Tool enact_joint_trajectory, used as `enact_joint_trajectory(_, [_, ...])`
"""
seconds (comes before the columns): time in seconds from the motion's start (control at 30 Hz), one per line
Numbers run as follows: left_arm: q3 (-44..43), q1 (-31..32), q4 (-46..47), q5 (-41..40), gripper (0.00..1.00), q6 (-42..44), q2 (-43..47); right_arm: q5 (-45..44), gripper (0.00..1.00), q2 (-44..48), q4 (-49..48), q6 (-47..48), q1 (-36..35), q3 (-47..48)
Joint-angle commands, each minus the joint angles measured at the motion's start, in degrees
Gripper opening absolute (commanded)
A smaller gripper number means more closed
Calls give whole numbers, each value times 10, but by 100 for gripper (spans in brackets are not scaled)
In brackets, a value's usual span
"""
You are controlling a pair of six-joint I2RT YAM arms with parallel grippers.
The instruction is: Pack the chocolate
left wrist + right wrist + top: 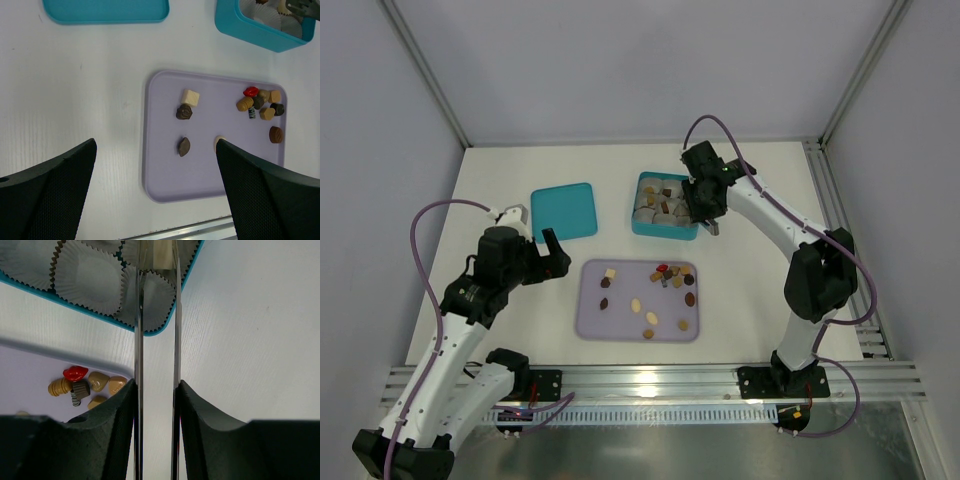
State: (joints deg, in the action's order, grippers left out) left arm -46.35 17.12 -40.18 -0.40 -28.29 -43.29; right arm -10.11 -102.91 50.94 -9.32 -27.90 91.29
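Note:
The chocolate (660, 285) lies loose on a lavender tray (620, 322): a cream square (190, 97), dark pieces (184, 146) and a cluster with a red one (251, 91). My left gripper (555, 255) is open and empty over the table just left of the tray (165, 175), with the tray's left edge between its fingers. My right gripper (705, 205) is shut on metal tongs (139, 340) over the teal box (665, 232). The tong tips hold a cream-tan piece (162, 255) above a paper cup (150, 295) in the box's corner.
The teal box holds several grey-white paper cups (87, 277), some with chocolates in them. Its teal lid (564, 211) lies flat to the left of the box. Grey walls and metal posts enclose the table; a metal rail runs along the near edge.

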Motion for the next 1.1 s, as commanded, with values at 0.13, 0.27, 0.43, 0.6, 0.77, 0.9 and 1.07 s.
enact_joint_trajectory(0.13, [-3,1,5,-5,100,-4,3,4,40,49,9,3,2,37])
enact_joint_trajectory(0.27, [-3,2,5,-5,100,-4,3,13,40,73,18,2,-1,48])
enact_joint_trajectory(0.43, [-3,1,5,-5,100,-4,2,19,40,115,26,-6,-19,31])
enact_joint_trajectory(0.6, [-3,1,5,-6,100,-4,1,14,41,203,14,-22,-84,-65])
enact_joint_trajectory(0.77, [-3,1,5,-3,100,-3,-2,10,41,272,13,-71,-170,-172])
enact_joint_trajectory(0.9, [-3,2,5,-2,100,-3,-1,3,40,322,21,-109,-232,-231])
enact_joint_trajectory(1.07, [-3,2,5,-3,100,-4,0,-4,40,350,23,-139,-252,-278])
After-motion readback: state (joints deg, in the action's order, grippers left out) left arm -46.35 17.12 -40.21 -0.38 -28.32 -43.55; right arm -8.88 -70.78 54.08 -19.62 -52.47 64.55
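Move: The right hand, still holding the tongs, has their tips at the white chocolate just set in the box, about 9 cm ahead, 3 cm left and 10 cm below. The brown cup chocolate on the tray lies some 10 cm back, 9 cm left and 12 cm below; at that height, the red one is 8 cm back, 10 cm left, and the caramel hexagon 12 cm back, 7 cm left. From the idle left hand the cup chocolate is about 4 cm ahead, 28 cm right, 17 cm lower. The right hand first lifts the slightly opened tongs some 7 cm, nearly straight up out of the teal box, leaving the white chocolate behind, and then swings back about 20 cm and a little left towards the cluster at the far right of the tray. On the way it sinks again by about 6 cm and turns some 15 degrees counter-clockwise, with the fingers keeping the same hold on the tongs, so that the tips come above the brown cup chocolate and the caramel hexagon. ##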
